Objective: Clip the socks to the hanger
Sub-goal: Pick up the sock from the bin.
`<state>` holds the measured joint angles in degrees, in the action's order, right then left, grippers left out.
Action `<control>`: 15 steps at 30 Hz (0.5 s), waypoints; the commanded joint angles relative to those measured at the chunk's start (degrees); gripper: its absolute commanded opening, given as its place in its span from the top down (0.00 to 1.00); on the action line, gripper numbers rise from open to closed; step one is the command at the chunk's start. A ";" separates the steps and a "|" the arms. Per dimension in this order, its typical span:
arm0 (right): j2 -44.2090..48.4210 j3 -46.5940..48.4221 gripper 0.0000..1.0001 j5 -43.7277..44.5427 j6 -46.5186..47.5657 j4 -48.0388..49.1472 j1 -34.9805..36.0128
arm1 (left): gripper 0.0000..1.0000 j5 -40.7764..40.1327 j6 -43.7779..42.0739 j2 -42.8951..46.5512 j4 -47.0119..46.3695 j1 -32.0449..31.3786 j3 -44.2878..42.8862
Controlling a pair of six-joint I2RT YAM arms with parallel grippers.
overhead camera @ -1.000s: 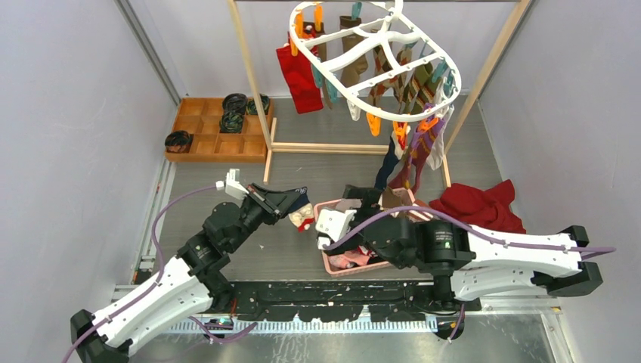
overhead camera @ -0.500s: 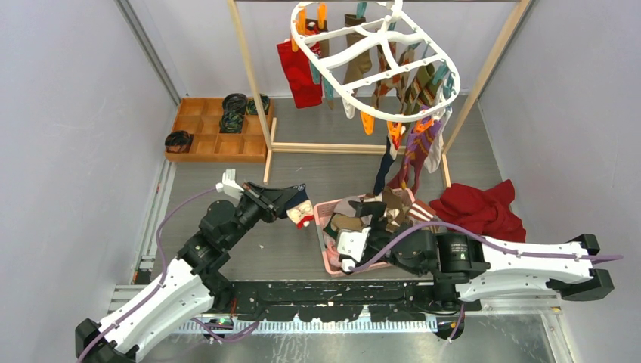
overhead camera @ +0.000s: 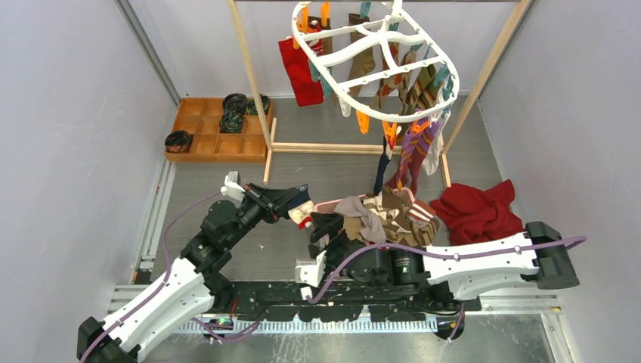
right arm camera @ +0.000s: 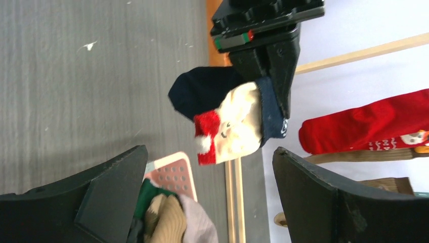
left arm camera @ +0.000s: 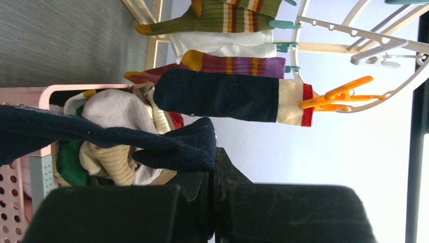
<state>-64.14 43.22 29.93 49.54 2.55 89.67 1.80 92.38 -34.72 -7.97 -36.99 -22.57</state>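
Note:
My left gripper [overhead camera: 293, 201] is shut on a navy sock [overhead camera: 302, 212] with a red and white Santa face, held above the floor left of the basket. The right wrist view shows that sock [right arm camera: 230, 124] hanging from the left fingers [right arm camera: 273, 61]. My right gripper [overhead camera: 326, 227] is open and empty just below and right of it, its jaws wide [right arm camera: 210, 151]. A heap of socks [overhead camera: 382, 214] fills the pink basket [right arm camera: 172, 174]. The white hanger [overhead camera: 378, 60] hangs on the rack with several socks pegged to it, among them a navy one [left arm camera: 227, 96] on an orange peg [left arm camera: 339, 96].
A red cloth [overhead camera: 480, 212] lies right of the basket. A wooden tray [overhead camera: 215, 136] with black rolls sits at the back left. The wooden posts of the rack [overhead camera: 249, 83] stand behind. Grey walls close in both sides.
My right arm has moved down and away from above the basket toward the near left, uncovering the sock heap, and its open gripper now faces the held sock. The hanger has swung slightly. The left gripper barely moved.

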 commanded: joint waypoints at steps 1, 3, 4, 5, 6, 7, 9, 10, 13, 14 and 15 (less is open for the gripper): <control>-3.52 -0.86 0.00 3.89 7.74 20.02 -0.02 | 1.00 1.36 2.40 1.98 -2.42 0.43 -0.87; -5.35 -1.27 0.00 4.33 9.12 24.49 -0.29 | 1.00 1.36 3.11 2.42 -2.40 0.36 -0.50; -6.52 -1.35 0.00 4.57 9.51 26.20 -0.47 | 1.00 1.39 3.46 2.60 -2.45 0.38 -0.32; -7.40 -1.14 0.00 4.68 9.71 27.10 -0.81 | 1.00 1.52 3.77 2.70 -2.55 0.35 -0.15; -8.35 -0.88 0.01 4.74 9.92 27.45 -1.07 | 1.00 1.55 4.04 2.87 -2.64 0.35 -0.04; -9.25 -0.78 0.01 5.07 10.10 28.44 -1.45 | 1.00 1.69 4.30 2.96 -2.79 0.35 0.05; -11.07 -0.73 0.05 6.15 11.07 31.47 -2.19 | 1.00 1.86 4.47 3.22 -2.93 0.43 0.07; -11.83 -0.57 0.08 6.70 11.62 32.54 -2.32 | 1.00 1.85 4.60 3.37 -2.87 0.43 0.13; -12.90 -0.33 0.25 8.06 12.79 34.50 -2.99 | 1.00 1.48 4.74 3.97 -2.51 0.38 0.24; -12.82 -0.38 0.33 8.52 13.17 35.19 -3.19 | 1.00 1.22 4.74 4.22 -2.23 0.35 0.32; -12.74 -0.48 0.43 8.85 13.52 35.87 -3.40 | 1.00 1.00 4.82 4.42 -2.11 0.38 0.45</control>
<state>-77.49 42.26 35.64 60.95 29.56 86.98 2.50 96.18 -31.55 -7.97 -36.99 -22.28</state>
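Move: My open right hand goes for the Santa cuff of the navy sock, which lies about 4 cm ahead of it, 3 cm to its left and roughly level. My shut left hand still holds that sock; from it the cuff hangs some 3 cm back, 3 cm to the right and 3 cm lower. From my right hand, the bin is about 18 cm right, level fore and aft, 20 cm below; a clipped navy sock hangs about 17 cm ahead, 17 cm right and somewhat higher. I bring my right hand in around the hanging cuff, first mostly left with a slight rise, then bending forward, about 5 cm in all, tipping its fingers up some 10 degrees and swinging them a little forward. Near the end those fingers start closing from wide open to roughly two thirds. My left hand keeps its pinch and lifts the sock about 1.5 cm. ##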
